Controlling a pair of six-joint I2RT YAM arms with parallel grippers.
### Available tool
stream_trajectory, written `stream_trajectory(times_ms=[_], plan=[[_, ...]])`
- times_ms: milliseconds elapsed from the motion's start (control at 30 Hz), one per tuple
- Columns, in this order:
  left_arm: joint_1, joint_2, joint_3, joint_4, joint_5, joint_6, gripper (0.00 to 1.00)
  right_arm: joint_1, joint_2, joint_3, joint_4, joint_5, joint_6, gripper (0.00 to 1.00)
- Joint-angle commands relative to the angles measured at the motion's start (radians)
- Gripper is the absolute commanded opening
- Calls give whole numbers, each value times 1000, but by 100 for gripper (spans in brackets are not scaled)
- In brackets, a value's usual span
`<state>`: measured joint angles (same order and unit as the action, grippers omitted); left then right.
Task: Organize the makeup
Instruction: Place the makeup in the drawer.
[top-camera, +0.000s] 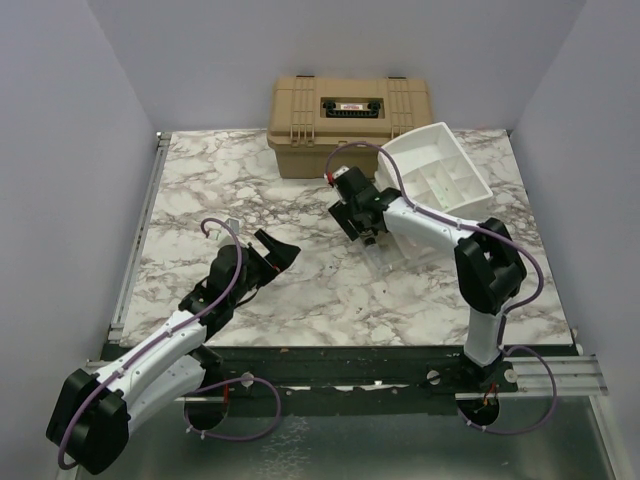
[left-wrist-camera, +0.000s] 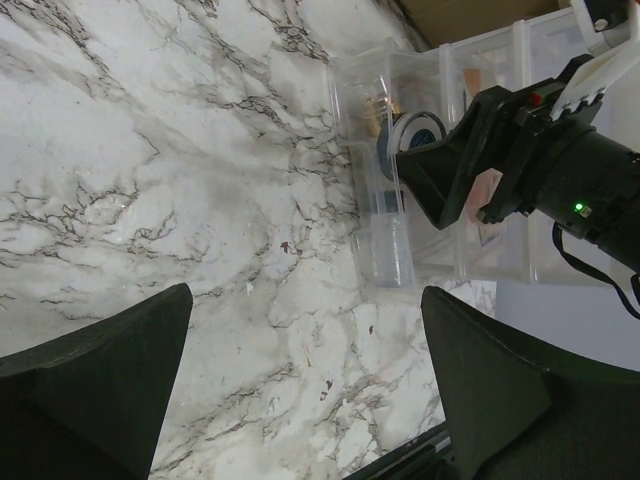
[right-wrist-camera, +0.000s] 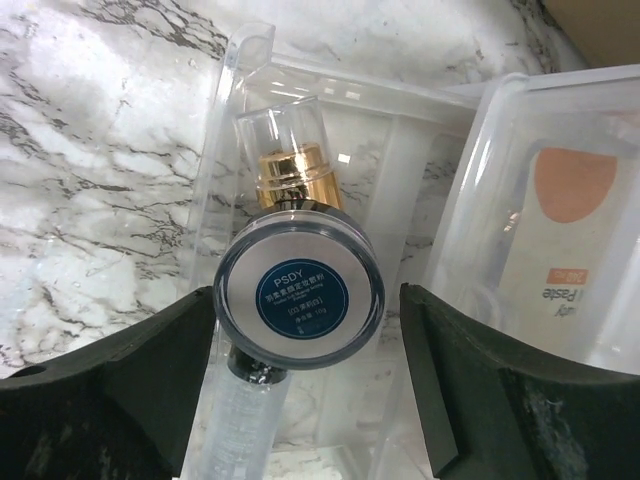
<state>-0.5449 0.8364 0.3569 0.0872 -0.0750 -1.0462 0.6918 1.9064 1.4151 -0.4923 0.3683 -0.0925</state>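
A small round dark jar (right-wrist-camera: 300, 290) with a silver lid and blue label lies in the front compartment of the clear organizer (right-wrist-camera: 230, 90). It rests on two tiny clear bottles, one with a gold collar (right-wrist-camera: 285, 150) and one with a dark neck (right-wrist-camera: 240, 420). My right gripper (right-wrist-camera: 305, 295) straddles the jar with its jaws open; a gap shows on the right side. A pink tube (right-wrist-camera: 570, 200) lies in the neighbouring compartment. My left gripper (left-wrist-camera: 305, 300) is open over bare marble, well left of the organizer (left-wrist-camera: 350, 90). The jar (left-wrist-camera: 415, 130) also shows in the left wrist view.
A tan hard case (top-camera: 345, 125) stands at the back of the marble table (top-camera: 200, 190), just left of the white organizer (top-camera: 440, 165). The right arm (top-camera: 430, 225) reaches over the organizer's front. Grey walls close in both sides.
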Motion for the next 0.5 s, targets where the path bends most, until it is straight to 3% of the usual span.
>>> stream_trajectory(times_ms=[0, 200, 467], plan=[[5, 1, 10, 11, 12, 12, 99, 6, -56, 57, -62, -129, 37, 79], [6, 1, 11, 12, 13, 11, 99, 5, -56, 68, -82, -156, 56, 48], [4, 3, 9, 14, 19, 11, 99, -4, 26, 54, -74, -78, 113, 42]])
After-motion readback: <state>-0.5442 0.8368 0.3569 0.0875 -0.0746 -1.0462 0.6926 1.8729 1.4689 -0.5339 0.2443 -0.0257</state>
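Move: Just below the right fingers, the round powder jar sits about 1 cm ahead of and 2 cm under the hand point, centred in the gap. The gold-capped bottle lies some 6 cm ahead and 2 cm left of the hand, the black-capped clear bottle roughly 5 cm back and 1 cm right, both about 3 cm down. The peach card is some 7 cm right and 3 cm ahead. From the idle left hand the jar is about 18 cm right, 11 cm ahead and 7 cm lower. Backing out from around the powder jar already let go in the drawer, the right hand rises some 2.5 cm and then slides about as far to its left, rolling slightly so its left side lifts. Its fingers narrow from wide to about half open, ending over the drawer's left wall, with the right-hand finger above the jar's near-left part. ##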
